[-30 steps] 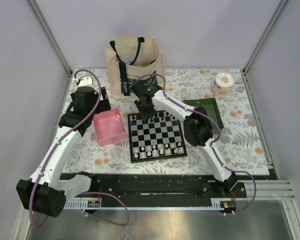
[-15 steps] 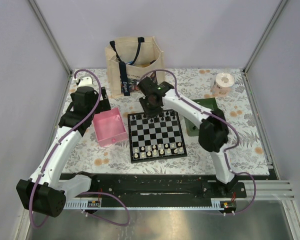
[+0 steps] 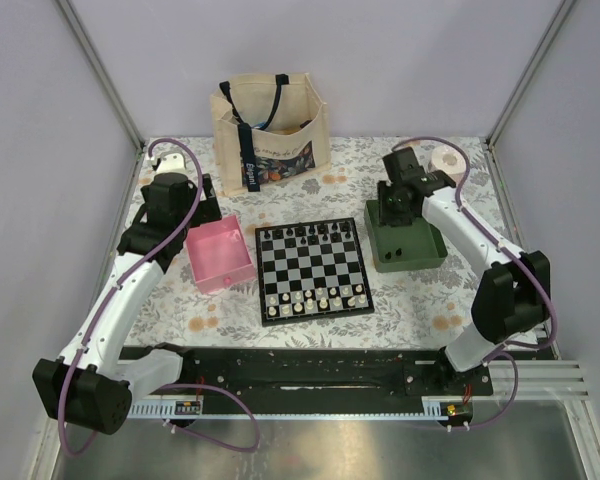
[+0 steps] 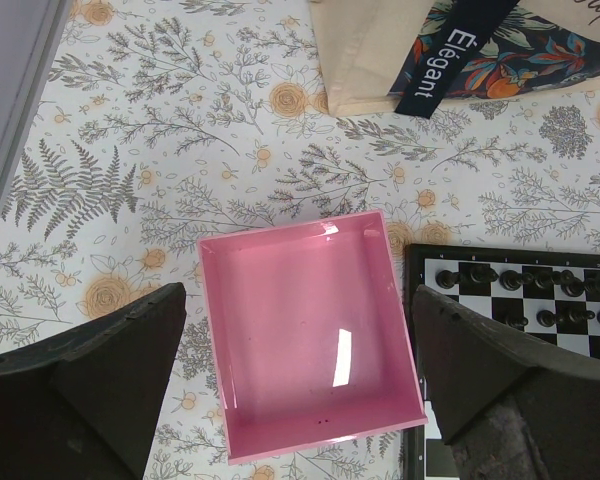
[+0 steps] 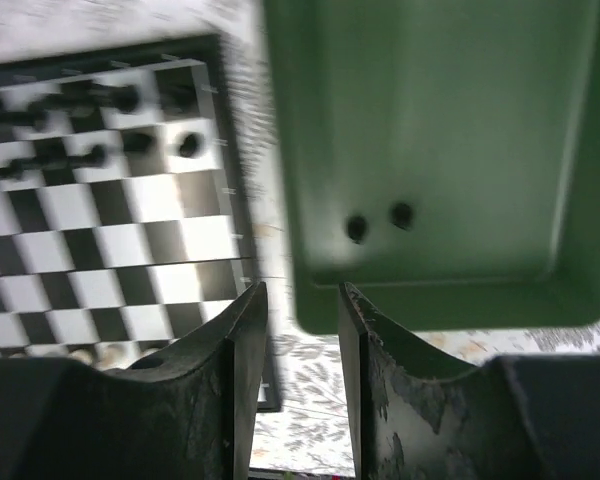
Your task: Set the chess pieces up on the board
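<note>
The board (image 3: 312, 268) lies at the table's middle, black chess pieces (image 3: 310, 235) on its far rows and white pieces (image 3: 315, 297) on its near rows. Right of it sits a green tray (image 3: 408, 250). My right gripper (image 3: 395, 207) hangs above that tray. In the right wrist view it (image 5: 300, 292) is open with nothing between its fingers, and two black pieces (image 5: 378, 221) lie on the green tray floor (image 5: 460, 130), beside the board (image 5: 100, 230). My left gripper (image 4: 300, 370) is open wide over the empty pink tray (image 4: 300, 330).
A cloth tote bag (image 3: 270, 130) stands at the back, behind the board. A roll of tape (image 3: 446, 166) sits at the back right. The pink tray (image 3: 220, 258) lies left of the board. Metal frame posts border the table.
My right arm has swung from the board's far edge to the right, over the green tray, and its jaws have widened. The left arm has not moved.
</note>
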Robot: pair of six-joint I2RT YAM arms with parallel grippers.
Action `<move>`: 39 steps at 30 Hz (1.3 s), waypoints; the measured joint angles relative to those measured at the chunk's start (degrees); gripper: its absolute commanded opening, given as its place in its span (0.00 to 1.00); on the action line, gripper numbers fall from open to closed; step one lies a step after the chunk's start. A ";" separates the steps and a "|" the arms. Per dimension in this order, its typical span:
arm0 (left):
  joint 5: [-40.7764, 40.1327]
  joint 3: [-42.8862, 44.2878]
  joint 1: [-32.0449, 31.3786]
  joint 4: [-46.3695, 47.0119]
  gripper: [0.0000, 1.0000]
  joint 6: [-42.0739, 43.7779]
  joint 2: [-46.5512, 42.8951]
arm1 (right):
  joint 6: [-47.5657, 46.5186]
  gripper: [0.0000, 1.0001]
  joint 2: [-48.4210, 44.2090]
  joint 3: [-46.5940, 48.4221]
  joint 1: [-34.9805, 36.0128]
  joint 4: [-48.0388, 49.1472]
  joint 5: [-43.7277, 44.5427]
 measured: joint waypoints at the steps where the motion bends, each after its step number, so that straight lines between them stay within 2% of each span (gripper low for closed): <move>1: 0.00 0.00 0.00 0.00 0.99 0.00 0.00 | 0.11 0.43 -0.02 -1.99 -2.03 0.09 0.22; 6: 0.04 0.00 0.00 0.04 0.99 0.00 0.15 | 0.15 0.44 0.07 -9.64 -7.08 0.13 0.24; 9: 0.09 0.00 0.00 0.11 0.99 0.00 0.48 | 0.11 0.44 0.98 -10.93 -8.59 0.35 0.15; 19: 0.15 0.00 0.00 0.11 0.99 0.00 0.92 | -0.15 0.43 13.68 -7.96 -10.08 2.10 0.09; 22: 0.15 0.00 0.00 0.11 0.99 0.00 0.92 | -0.13 0.43 15.08 -7.87 -10.08 2.47 0.09; 24: 0.13 0.00 0.00 0.11 0.99 0.00 0.92 | -0.13 0.42 15.56 -7.63 -10.12 2.58 0.11; 26: 0.15 0.00 0.00 0.11 0.99 0.00 0.92 | -0.13 0.36 16.28 -6.84 -10.16 2.60 0.11; 31: 0.15 0.00 0.00 0.11 0.99 0.00 0.92 | -0.33 0.35 17.35 -6.14 -10.23 3.28 0.13; 35: 0.17 0.00 0.00 0.11 0.99 0.00 0.92 | -0.35 0.24 17.49 -6.14 -10.47 3.28 0.24; 37: 0.17 0.00 0.00 0.11 0.99 0.00 0.92 | -0.39 0.05 17.49 -6.14 -10.67 3.26 0.22; 39: 0.17 0.00 0.00 0.11 0.99 0.00 0.92 | -0.48 0.00 17.49 -6.12 -10.84 3.23 0.22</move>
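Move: Down in the green box, the black piece that the right hand goes for lies about 7 cm to its right, 14 cm below and level with it front to back. The other black piece in the box stands some 3 cm to the left of that one and 1 cm nearer. The chessboard's middle is about 15 cm to the right hand's left and 5 cm back. From the left hand, the aimed-at piece is roughly 48 cm to the right, 2 cm ahead and 22 cm lower. Sinking about 14 cm into the green box, the right hand first sweeps some 7 cm right, away from the board, bowing back a little on the way, then goes almost straight down while its fingers tip about 20 degrees nearer to vertical. At the bottom it eases forward a centimetre or so and closes its part-open fingers, pinching the right-hand one of the two black pieces. ##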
